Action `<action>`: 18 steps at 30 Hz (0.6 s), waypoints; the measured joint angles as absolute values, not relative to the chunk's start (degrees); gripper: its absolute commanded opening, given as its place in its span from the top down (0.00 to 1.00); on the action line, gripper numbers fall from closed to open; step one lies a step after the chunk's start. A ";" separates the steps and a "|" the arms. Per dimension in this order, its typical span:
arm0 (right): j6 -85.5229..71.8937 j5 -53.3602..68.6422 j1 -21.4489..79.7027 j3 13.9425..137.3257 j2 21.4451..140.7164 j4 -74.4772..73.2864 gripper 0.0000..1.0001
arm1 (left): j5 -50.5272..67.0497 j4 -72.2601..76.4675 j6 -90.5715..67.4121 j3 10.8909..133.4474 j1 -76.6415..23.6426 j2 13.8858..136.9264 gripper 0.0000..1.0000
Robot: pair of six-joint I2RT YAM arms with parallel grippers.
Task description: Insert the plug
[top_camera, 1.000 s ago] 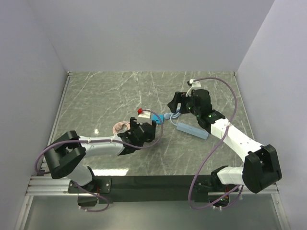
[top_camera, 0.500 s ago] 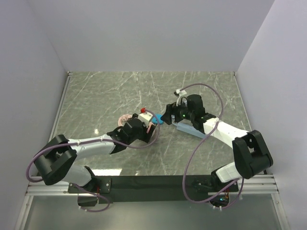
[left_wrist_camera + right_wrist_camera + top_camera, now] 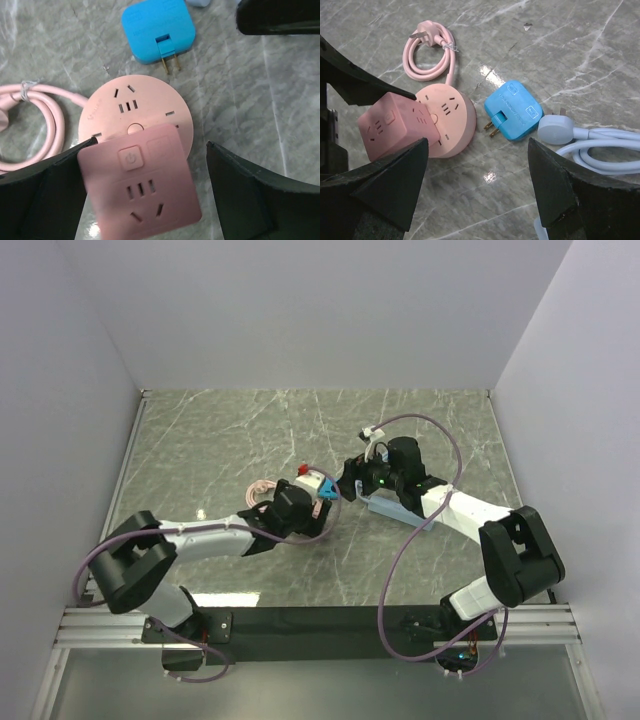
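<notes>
The plug is small and bright blue. It lies flat on the marble table with its two prongs toward a round pink socket disc. It also shows as the plug and the plug. My right gripper hovers open just short of it, holding nothing. A pink cube leans on the disc between the fingers of my left gripper. That gripper is open: its left finger is against the cube and its right finger stands well clear.
A coiled pink cord lies behind the disc. A pale-blue power strip sits under my right arm, and its white plug and pale cord lie right of the blue plug. Walls close off three sides.
My left gripper's jaws have spread wider around the pink cube. My right arm swung left toward the blue plug a second ago and has barely moved since.
</notes>
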State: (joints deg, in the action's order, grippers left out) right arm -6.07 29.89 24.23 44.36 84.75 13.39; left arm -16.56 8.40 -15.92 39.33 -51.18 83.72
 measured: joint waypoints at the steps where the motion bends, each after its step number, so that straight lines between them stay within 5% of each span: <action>1: -6.07 29.89 24.23 44.36 84.75 13.43 0.14 | -18.13 7.29 -16.82 40.47 -51.94 85.12 0.05; 12: -6.09 29.56 24.23 44.36 85.25 13.72 0.14 | -29.87 -2.22 -23.88 47.00 -56.40 90.59 0.22; 18: -6.07 29.17 24.23 44.36 85.65 13.72 0.14 | -26.24 0.75 -20.40 42.28 -56.60 86.46 0.66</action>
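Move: The pink cube socket stands between my left hand's wide-open fingers, its middle about 1 cm below their midpoint. It stands on the near part of the round pink socket, whose middle is roughly 3 cm ahead, straight on, and 5 cm down. The blue adapter lies some 8 cm ahead and 6 cm right, the pink cord coil 6 cm ahead and 8 cm left, both about 6 cm lower. From my right hand the cube is about 10 cm left, 5 cm back and 6 cm lower. I sink my left hand a bit over 1 cm around the cube while turning it some 10 degrees counter-clockwise. I then close the fingers until they pinch the cube's two sides and draw it back towards me about 1.5 cm, easing part of that turn off again. ##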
